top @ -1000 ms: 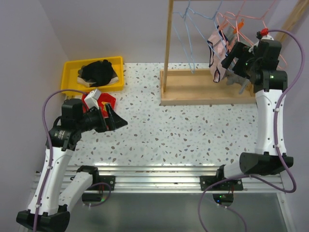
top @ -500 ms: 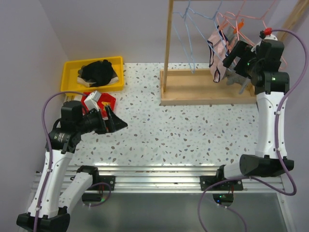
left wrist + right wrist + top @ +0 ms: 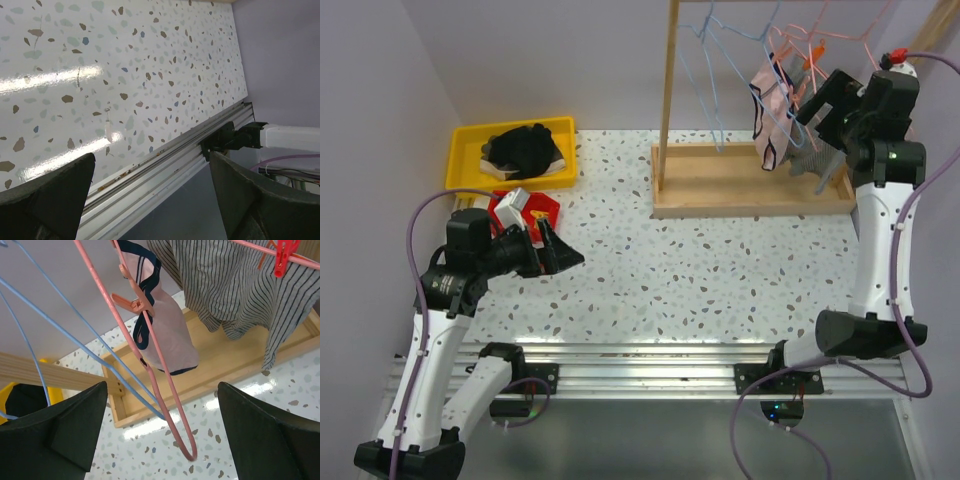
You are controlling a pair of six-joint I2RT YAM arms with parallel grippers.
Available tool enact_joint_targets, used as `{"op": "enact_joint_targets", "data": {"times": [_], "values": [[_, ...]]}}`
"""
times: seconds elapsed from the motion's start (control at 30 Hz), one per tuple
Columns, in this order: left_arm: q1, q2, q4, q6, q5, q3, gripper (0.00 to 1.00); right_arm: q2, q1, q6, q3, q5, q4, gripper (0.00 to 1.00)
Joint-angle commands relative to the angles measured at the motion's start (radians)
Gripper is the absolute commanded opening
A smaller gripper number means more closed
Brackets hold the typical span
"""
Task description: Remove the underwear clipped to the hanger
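Pale pink underwear (image 3: 167, 335) with dark trim hangs from a pink clip (image 3: 131, 302) on a pink wire hanger (image 3: 150, 360). To its right the grey striped underwear (image 3: 235, 285) is held by a red clip (image 3: 282, 257). My right gripper (image 3: 160, 440) is open, and the hanger's lower loop shows between its fingers. From above, this gripper (image 3: 812, 108) is raised just right of the pink underwear (image 3: 772, 110), with the grey underwear (image 3: 817, 160) below it. My left gripper (image 3: 150, 200) is open and holds nothing, raised over the left part of the table (image 3: 555, 250).
A wooden rack with a tray base (image 3: 720, 185) and upright post (image 3: 668, 90) carries blue hangers (image 3: 75, 340). A yellow bin (image 3: 460, 150) at back left holds a black clothing heap (image 3: 525, 150). A red and white object (image 3: 525, 208) lies by the left arm. A metal rail (image 3: 640, 355) edges the table.
My right gripper has risen and shifted a little to the right, away from the pink underwear. The left arm has barely moved.
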State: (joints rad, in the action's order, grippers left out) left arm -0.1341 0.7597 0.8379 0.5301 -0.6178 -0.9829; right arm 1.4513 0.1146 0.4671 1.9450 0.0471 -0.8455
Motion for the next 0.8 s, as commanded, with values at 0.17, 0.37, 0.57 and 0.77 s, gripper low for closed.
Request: {"op": "enact_joint_targets", "data": {"times": [0.17,0.37,0.57,0.77], "values": [[-0.01,0.0,-0.026,-0.019,-0.02,0.016,1.0,0.107,0.005,-0.007,0.143,0.003,-0.03,0.88],[-0.012,0.001,-0.031,-0.016,-0.022,0.024,1.0,0.132,0.007,-0.044,0.169,0.01,-0.066,0.78],[-0.012,-0.002,-0.033,-0.013,-0.025,0.033,1.0,0.136,0.005,-0.074,0.132,-0.021,-0.101,0.72],[-0.012,-0.007,-0.031,-0.012,-0.028,0.036,1.0,0.147,0.005,-0.096,0.101,-0.038,-0.102,0.67]]}}
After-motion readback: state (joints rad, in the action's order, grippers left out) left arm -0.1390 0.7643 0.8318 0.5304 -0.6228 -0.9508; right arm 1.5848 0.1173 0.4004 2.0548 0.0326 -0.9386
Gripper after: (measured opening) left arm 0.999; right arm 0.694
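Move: For the right hand, the near end of the pink hanger sits between the open fingers, roughly level in reach, 1 cm to the right and 1 cm below. The peach clip on the pink underwear is about 12 cm ahead, 3 cm left and level with the hand; the blue hanger's end is some 4 cm ahead, 3 left and 3 below. The striped garment hangs about 17 cm ahead, 8 right, slightly lower. From the left hand, the pink hanger's end is some 20 cm ahead, 48 right and 15 higher. The right hand pushes forward and down with the pink hanger's near end between its fingers, going in about 3 cm along the hanger towards the peach clip and the hanging underwear. It then eases back a centimetre while sinking on to about 3 cm below its start, tipping some 5 degrees nose-down, as the fingers close slowly from almost wide open to roughly two thirds, still with a clear gap on either side of the hanger's bars. ##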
